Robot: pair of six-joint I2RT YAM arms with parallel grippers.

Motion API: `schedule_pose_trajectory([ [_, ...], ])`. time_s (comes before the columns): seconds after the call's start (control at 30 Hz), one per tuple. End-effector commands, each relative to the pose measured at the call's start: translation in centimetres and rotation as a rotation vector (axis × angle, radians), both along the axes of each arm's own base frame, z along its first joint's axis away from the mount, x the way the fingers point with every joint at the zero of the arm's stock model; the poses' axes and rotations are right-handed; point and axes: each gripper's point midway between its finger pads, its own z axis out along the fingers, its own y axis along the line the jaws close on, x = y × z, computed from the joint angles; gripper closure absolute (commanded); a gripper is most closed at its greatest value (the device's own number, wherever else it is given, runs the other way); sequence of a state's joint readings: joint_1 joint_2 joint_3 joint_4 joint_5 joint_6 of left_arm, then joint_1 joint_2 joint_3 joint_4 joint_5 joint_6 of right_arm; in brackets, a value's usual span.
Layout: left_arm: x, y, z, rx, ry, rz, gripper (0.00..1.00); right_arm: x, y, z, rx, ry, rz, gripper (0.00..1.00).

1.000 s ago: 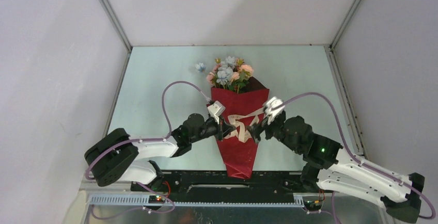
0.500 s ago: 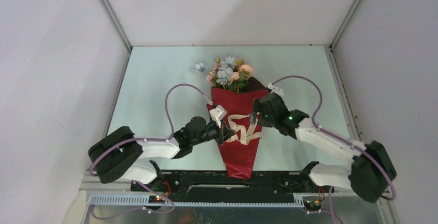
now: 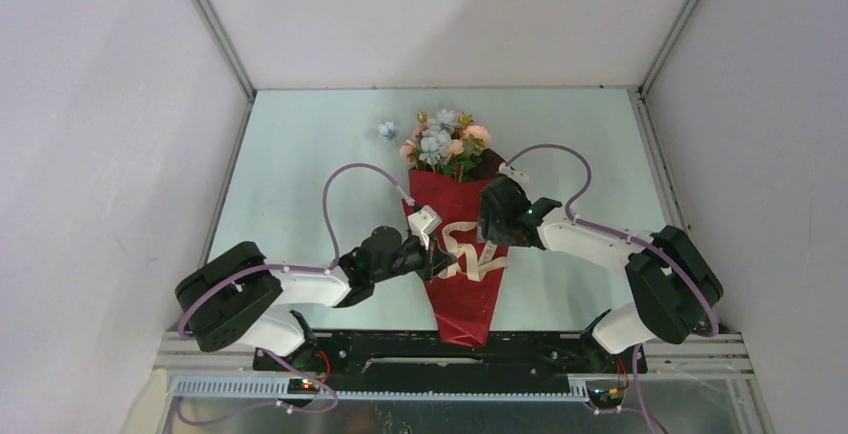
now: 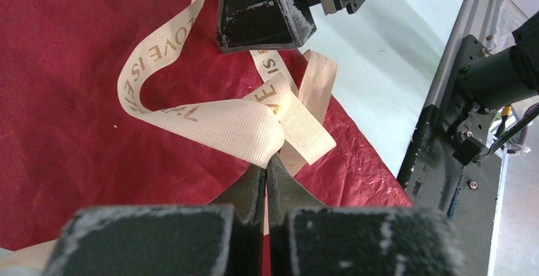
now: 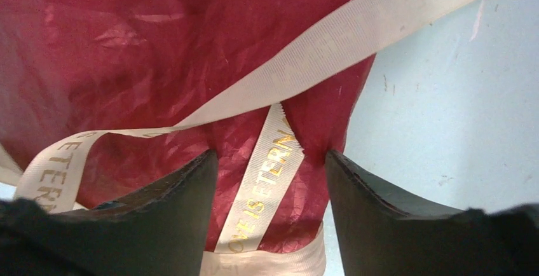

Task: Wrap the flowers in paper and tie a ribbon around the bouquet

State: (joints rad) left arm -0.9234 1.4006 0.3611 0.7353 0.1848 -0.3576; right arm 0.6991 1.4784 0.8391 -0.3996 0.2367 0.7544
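The flowers point(image 3: 445, 144), pink and pale blue, stick out of the far end of a cone of red paper point(image 3: 462, 299) lying mid-table. The cream ribbon point(image 3: 472, 256), printed with gold letters, lies looped across the cone. My left gripper point(image 3: 437, 259) is shut on a fold of the ribbon point(image 4: 210, 123), its tips point(image 4: 267, 161) pinched on the cloth over the paper point(image 4: 76, 85). My right gripper point(image 3: 487, 239) hangs open over the cone's right edge; in its wrist view a ribbon strand point(image 5: 267, 174) runs between its fingers point(image 5: 191, 193) above the paper point(image 5: 159, 66).
One loose blue flower head point(image 3: 387, 129) lies on the pale table point(image 3: 300, 164) left of the bouquet. The arms' black mounting rail point(image 3: 400, 349) runs along the near edge. Grey walls enclose the table on three sides.
My right arm has swung round from the near right, bringing its gripper down from high above the ribbon to low over the cone's right edge, jaws narrowing. The left gripper has held still on the ribbon.
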Motion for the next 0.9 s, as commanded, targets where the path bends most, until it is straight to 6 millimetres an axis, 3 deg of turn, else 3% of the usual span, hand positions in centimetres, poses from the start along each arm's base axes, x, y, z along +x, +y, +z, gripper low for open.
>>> schedule_pose_trajectory([
  [0.0,0.6,-0.7,1.2,-0.026,-0.052,0.001,1.0,0.7,-0.3,0.7,-0.028,-0.024,-0.041,0.4],
  [0.07,0.6,-0.8,1.3,-0.028,-0.054,0.001,1.0,0.7,-0.6,0.8,-0.041,-0.029,-0.046,0.48],
  [0.3,0.7,-0.7,1.5,-0.031,-0.057,0.011,1.0,0.8,-1.0,2.2,-0.046,-0.071,-0.048,1.0],
  [0.43,0.8,-0.5,1.6,-0.034,-0.058,0.021,1.0,1.2,-1.6,4.0,-0.047,-0.133,-0.052,1.0],
  [0.63,0.9,-0.3,1.7,-0.033,-0.058,0.037,1.0,2.4,-4.7,7.5,-0.127,-0.276,-0.109,1.0],
  [0.77,1.1,-0.2,1.7,-0.032,-0.051,0.053,1.0,2.9,-8.2,8.9,-0.22,-0.325,-0.195,1.0],
  [0.87,1.2,-0.1,1.4,-0.02,-0.041,0.063,1.0,2.4,-12.2,8.9,-0.336,-0.323,-0.296,1.0],
])
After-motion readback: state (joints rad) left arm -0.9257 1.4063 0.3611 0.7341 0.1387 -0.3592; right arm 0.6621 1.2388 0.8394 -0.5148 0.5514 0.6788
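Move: The ribbon's free end lies almost between the open right fingers, about 1 cm to the right and 1 cm below the hand. A loose upper strand of ribbon crosses the paper some 3 cm ahead of the hand, the paper's right edge runs about 3 cm to the right, and the flower heads lie roughly 20 cm ahead and 8 cm left. From the left hand, still shut on the ribbon crossing, the free end is about 7 cm right, 4 cm ahead and 3 cm lower. Shut the right gripper on the ribbon's free end while easing about 1 cm to the right and barely down. Keeping the pinch, lift about 7 cm and pull quickly to the right, a little forward, away from the left hand and past the paper's right edge, fingertips swinging some 20 degrees outward and forward. Keep the left fingers clamped on the crossing, practically in place. ##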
